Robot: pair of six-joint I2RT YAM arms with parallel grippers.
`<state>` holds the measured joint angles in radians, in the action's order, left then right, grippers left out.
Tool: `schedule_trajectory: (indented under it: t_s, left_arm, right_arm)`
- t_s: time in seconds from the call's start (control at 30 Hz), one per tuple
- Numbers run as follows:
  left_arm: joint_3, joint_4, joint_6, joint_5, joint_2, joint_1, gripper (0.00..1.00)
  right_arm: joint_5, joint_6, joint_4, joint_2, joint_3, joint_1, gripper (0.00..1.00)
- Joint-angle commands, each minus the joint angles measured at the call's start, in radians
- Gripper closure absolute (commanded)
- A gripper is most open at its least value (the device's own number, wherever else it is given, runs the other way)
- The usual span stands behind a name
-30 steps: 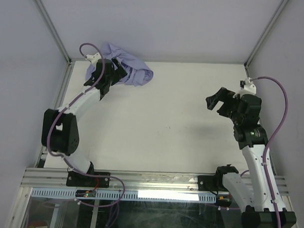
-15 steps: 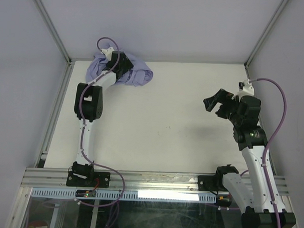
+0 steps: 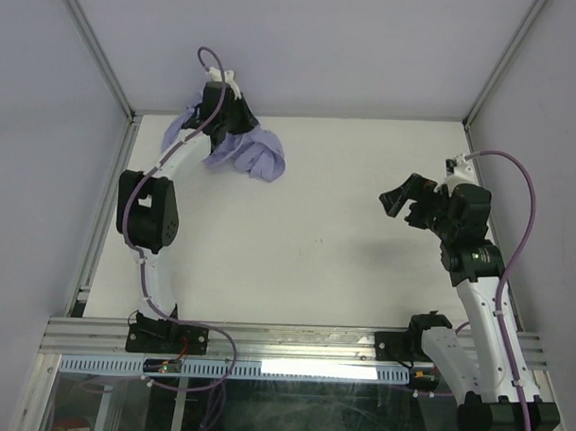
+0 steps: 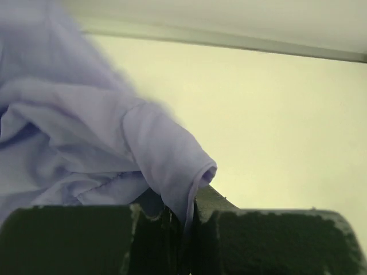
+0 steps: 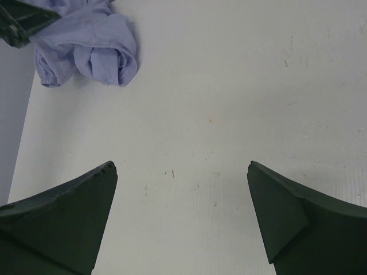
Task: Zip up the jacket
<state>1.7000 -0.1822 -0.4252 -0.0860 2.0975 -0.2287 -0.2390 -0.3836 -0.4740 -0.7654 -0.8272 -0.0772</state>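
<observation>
The jacket (image 3: 250,154) is a crumpled lavender bundle at the table's far left corner; no zipper shows. My left gripper (image 3: 225,119) is stretched out over it and shut on a fold of the fabric. In the left wrist view the pinched fold of the jacket (image 4: 166,154) rises from between the closed fingers (image 4: 252,240), near my left gripper (image 4: 186,220). My right gripper (image 3: 402,202) hovers open above the right half of the table, far from the jacket. In the right wrist view my right gripper (image 5: 180,172) has only bare table between its fingers, and the jacket (image 5: 92,46) lies at the upper left.
The white table (image 3: 344,227) is bounded by grey enclosure walls with aluminium corner posts (image 3: 95,53). A metal rail (image 3: 293,341) runs along the near edge by the arm bases. The left arm's elbow (image 3: 146,215) stands over the left side of the table.
My left arm has reached further toward the back corner and its gripper has gone from open to shut on the jacket. The bundle has shifted slightly. The right gripper drifted a little left.
</observation>
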Motion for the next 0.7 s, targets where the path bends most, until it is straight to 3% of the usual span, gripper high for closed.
schedule_trajectory:
  t_s: [0.0, 0.17, 0.33, 0.47, 0.6, 0.67]
  left_arm:
    - [0.155, -0.104, 0.115, -0.181, -0.198, -0.125, 1.0]
    - [0.396, -0.281, 0.145, -0.256, -0.266, -0.253, 1.0]
    - [0.493, -0.312, 0.091, -0.34, -0.376, -0.29, 1.0]
    - [0.342, -0.312, 0.079, -0.231, -0.525, -0.29, 1.0]
    - [0.028, -0.325, 0.075, -0.008, -0.704, -0.264, 1.0]
    - [-0.143, -0.329, 0.042, 0.072, -0.784, -0.23, 0.88]
  right_arm:
    - [-0.065, 0.003, 0.062, -0.014, -0.015, -0.006, 0.01]
    - [-0.093, 0.012, 0.063, -0.019, -0.045, -0.008, 0.01]
    - [-0.076, 0.046, 0.035, -0.018, -0.082, -0.01, 0.01]
    - [-0.083, 0.071, 0.009, -0.026, -0.107, -0.013, 0.01]
    - [-0.108, 0.094, -0.023, -0.026, -0.123, -0.016, 0.01]
    - [-0.123, 0.107, -0.04, -0.025, -0.123, -0.018, 0.01]
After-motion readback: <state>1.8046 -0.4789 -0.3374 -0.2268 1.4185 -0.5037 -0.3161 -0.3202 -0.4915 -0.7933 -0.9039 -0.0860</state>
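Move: The left gripper already pinches a gathered edge of the jacket. The rest of the jacket is crumpled roughly 10 cm beneath, centred about 2 cm to its left. The bare middle of the table is some 22 cm back, 16 cm right and 12 cm below. From the open right gripper, that table middle is roughly 4 cm ahead, 20 cm left and 23 cm below, and the jacket about 27 cm ahead, 37 cm left and 22 cm below. Keep the left fingers shut on the jacket and whip it up over 30 cm, while drawing back about 22 cm and swinging first right, then partly back left, to fling the cloth across the table towards the right gripper. Tilt the fingers up almost 30 degrees, turning clockwise. Hold the right gripper wide open, raising it slightly. ##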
